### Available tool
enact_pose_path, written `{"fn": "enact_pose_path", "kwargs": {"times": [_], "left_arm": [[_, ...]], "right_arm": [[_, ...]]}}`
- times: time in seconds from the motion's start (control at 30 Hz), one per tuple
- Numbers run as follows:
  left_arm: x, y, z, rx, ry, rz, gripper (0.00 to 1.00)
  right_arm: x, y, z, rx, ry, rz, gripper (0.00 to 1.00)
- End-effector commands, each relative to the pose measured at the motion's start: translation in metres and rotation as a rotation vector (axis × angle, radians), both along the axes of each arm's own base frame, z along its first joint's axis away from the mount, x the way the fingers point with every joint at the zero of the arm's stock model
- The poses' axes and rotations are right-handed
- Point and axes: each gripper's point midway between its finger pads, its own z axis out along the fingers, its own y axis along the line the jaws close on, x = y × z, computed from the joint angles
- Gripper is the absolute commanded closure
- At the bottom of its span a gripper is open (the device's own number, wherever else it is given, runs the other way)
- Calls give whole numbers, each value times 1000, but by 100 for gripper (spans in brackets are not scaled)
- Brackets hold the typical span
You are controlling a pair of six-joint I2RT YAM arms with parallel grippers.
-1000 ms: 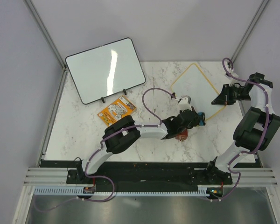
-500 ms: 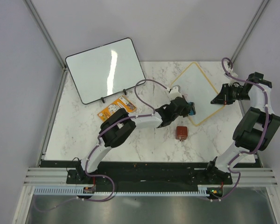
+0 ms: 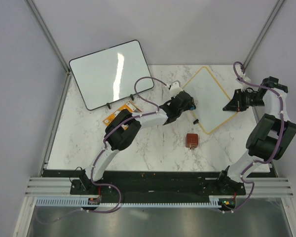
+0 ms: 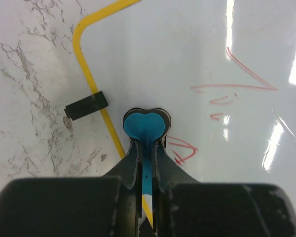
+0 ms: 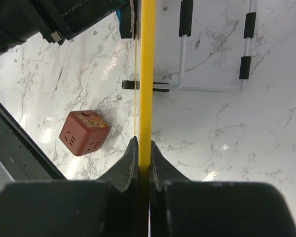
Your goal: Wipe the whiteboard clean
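The whiteboard (image 3: 210, 98), with a thin yellow frame, stands tilted at the back right of the table. Red handwriting (image 4: 237, 83) shows on its white face (image 4: 202, 44). My left gripper (image 3: 188, 104) (image 4: 146, 144) is shut on a blue eraser (image 4: 145, 125). The eraser's rounded end sits over the face just inside the frame's left edge, beside some red strokes. My right gripper (image 3: 235, 102) (image 5: 144, 146) is shut on the board's yellow frame (image 5: 147, 74) at its right side. A black clip foot (image 4: 86, 105) sticks out from the frame.
A red-brown cube (image 3: 191, 140) (image 5: 83, 133) lies on the marble just in front of the board. A larger black-framed blank whiteboard (image 3: 111, 74) leans at the back left, with an orange card (image 3: 119, 113) in front of it. A wire stand (image 5: 212, 89) shows behind the yellow-framed board.
My left arm has swung away from the red-brown cube, up and to the left, carrying the blue eraser to the board's left edge. The right arm has not moved.
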Motion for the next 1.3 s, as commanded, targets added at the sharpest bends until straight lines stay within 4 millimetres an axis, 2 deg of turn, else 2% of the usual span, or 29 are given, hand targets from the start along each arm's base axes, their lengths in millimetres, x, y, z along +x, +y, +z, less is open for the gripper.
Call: {"fn": "enact_pose_path", "kwargs": {"times": [0.0,0.2,0.33,0.4,0.47,0.6,0.67,0.77,0.8,0.83,0.93,1.1,1.27], "left_arm": [[29,3,4,-4,-31,28,98],[40,-6,28,-34,-107,-7,98],[45,-10,35,-52,-132,0,98],[43,-20,40,-75,-133,-46,98],[36,-33,35,-84,-123,-109,98],[4,-60,24,-113,-77,-238,98],[-18,-74,22,-120,-70,-287,98],[-50,-93,26,-120,-95,-371,98],[-58,-99,35,-132,-114,-396,98],[-72,-107,36,-132,-118,-426,98],[-97,-122,46,-142,-142,-492,98],[-128,-136,53,-166,-143,-583,98],[-139,-137,50,-156,-151,-618,98]], "right_arm": [[-37,-8,-36,-154,154,110,100],[-41,-8,-37,-157,163,128,100],[-42,-7,-36,-157,163,136,100],[-43,-7,-35,-155,166,138,100],[-43,-7,-35,-153,167,139,100],[-41,-7,-34,-147,161,139,100],[-40,-7,-33,-143,160,136,100],[-40,-5,-34,-135,164,139,100],[-40,-5,-35,-135,168,139,100],[-40,-5,-35,-131,166,140,100],[-40,-3,-36,-117,168,140,100],[-39,-1,-37,-106,170,138,100],[-36,-1,-35,-93,165,131,100]]}}
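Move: The left hand holds the blue eraser at the whiteboard; the leftover red marks lie about 7 cm to its right, 2 cm ahead and roughly level. The red box sits some 18 cm back, 1 cm to its right and 7 cm lower. From the right hand, which grips the board's yellow edge, the marks are about 16 cm left, 3 cm ahead and 4 cm below. Left hand wipes the eraser 3 cm forward, then about 8 cm right and back over the held board. ##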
